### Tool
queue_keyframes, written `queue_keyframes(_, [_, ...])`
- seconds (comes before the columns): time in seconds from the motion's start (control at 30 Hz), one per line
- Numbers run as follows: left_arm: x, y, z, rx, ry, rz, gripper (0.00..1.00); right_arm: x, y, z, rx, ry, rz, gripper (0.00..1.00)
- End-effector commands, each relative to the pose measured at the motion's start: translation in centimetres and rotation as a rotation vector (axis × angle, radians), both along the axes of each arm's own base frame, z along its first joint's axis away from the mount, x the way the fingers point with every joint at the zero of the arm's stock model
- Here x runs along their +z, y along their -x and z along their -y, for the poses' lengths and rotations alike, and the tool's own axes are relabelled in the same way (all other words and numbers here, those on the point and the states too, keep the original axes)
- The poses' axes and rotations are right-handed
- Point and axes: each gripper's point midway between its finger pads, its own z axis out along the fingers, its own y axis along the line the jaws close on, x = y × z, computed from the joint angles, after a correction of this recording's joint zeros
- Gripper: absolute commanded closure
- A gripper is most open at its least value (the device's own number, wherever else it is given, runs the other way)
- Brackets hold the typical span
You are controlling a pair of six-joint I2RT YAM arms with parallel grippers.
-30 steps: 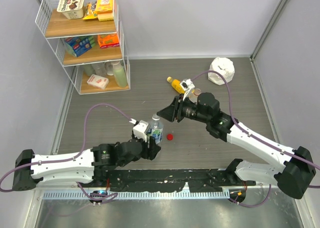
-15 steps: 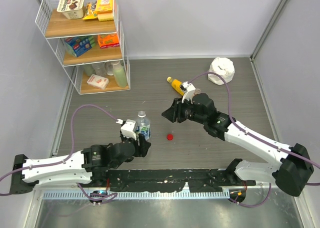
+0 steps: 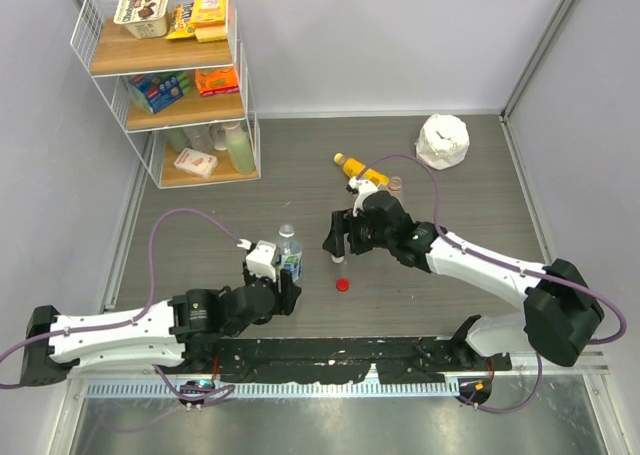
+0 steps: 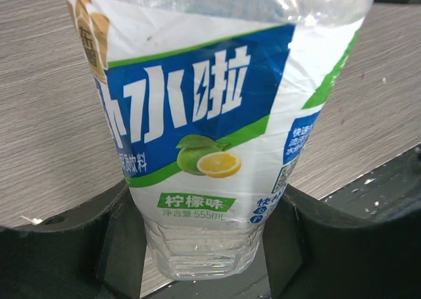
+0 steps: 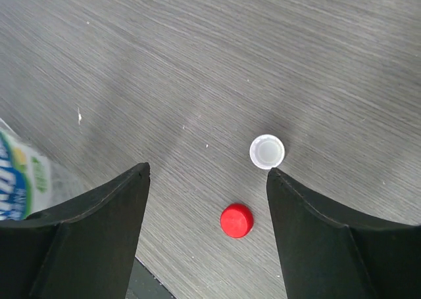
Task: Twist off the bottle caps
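Observation:
My left gripper point(image 3: 287, 275) point(image 4: 207, 243) is shut on the lower body of the clear bottle point(image 3: 288, 247) point(image 4: 197, 115) with the blue-white label, holding it upright. The right gripper point(image 3: 338, 247) point(image 5: 207, 174) hangs open just above the table, nothing between its fingers. Under it a red cap point(image 5: 236, 220) point(image 3: 342, 284) lies on the table. A white cap point(image 5: 267, 150) lies upside down by the right finger's tip. The yellow-orange bottle point(image 3: 356, 168) lies on its side behind the right arm, its yellow cap on.
A wire shelf point(image 3: 165, 75) with packets stands at the back left. A white crumpled bundle point(image 3: 443, 140) sits at the back right. A black rail point(image 3: 330, 353) runs along the near edge. A small brownish round top point(image 3: 394, 183) shows beside the right arm's cable.
The right gripper has dropped toward the table and opened; the white cap now lies on the table. The left arm carried the bottle leftward, and is still moving.

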Motion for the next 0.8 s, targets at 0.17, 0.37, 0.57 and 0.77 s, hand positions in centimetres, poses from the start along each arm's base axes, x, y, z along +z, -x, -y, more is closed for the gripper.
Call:
queue_keyframes(0.17, [0.7,-0.5,1.5,-0.013,-0.015,0.015,1.00,7.0,0.7,-1.0,0.076,-0.160,0.150,0.18])
queue_keyframes(0.37, [0.8,-0.3,1.7,-0.036,-0.013,0.020,1.00,12.6,4.3,-2.3,0.278,-0.360,0.247,0.00])
queue_keyframes(0.57, [1.8,0.4,3.2,-0.118,0.071,0.039,1.00,15.1,6.8,-3.5,0.423,-0.478,0.236,0.00])
queue_keyframes(0.77, [2.6,0.7,3.9,-0.154,0.109,0.049,1.00,14.5,5.9,-4.9,0.428,-0.494,0.200,0.00])
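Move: The uncapped lemon bottle stands in the left gripper, held low, its middle about 6 cm above that hand, 3 cm ahead and 2 cm right. From the empty right hand its middle is roughly 7 cm back, 9 cm left and 6 cm higher. The white cap is some 10 cm below the right hand, about 2 cm ahead and 1 cm right; the red cap, as low, is about 4 cm back and 2 cm right. The uncapped bottle is what the right hand turns to: leaving the caps, it rises about 13 cm while going back some 6 cm and left, its part-open fingers spreading fully and swinging counter-clockwise and levelling to point left at the bottle. The left hand keeps its grip, dips 2 cm, then lifts again and shifts right towards the right hand. ##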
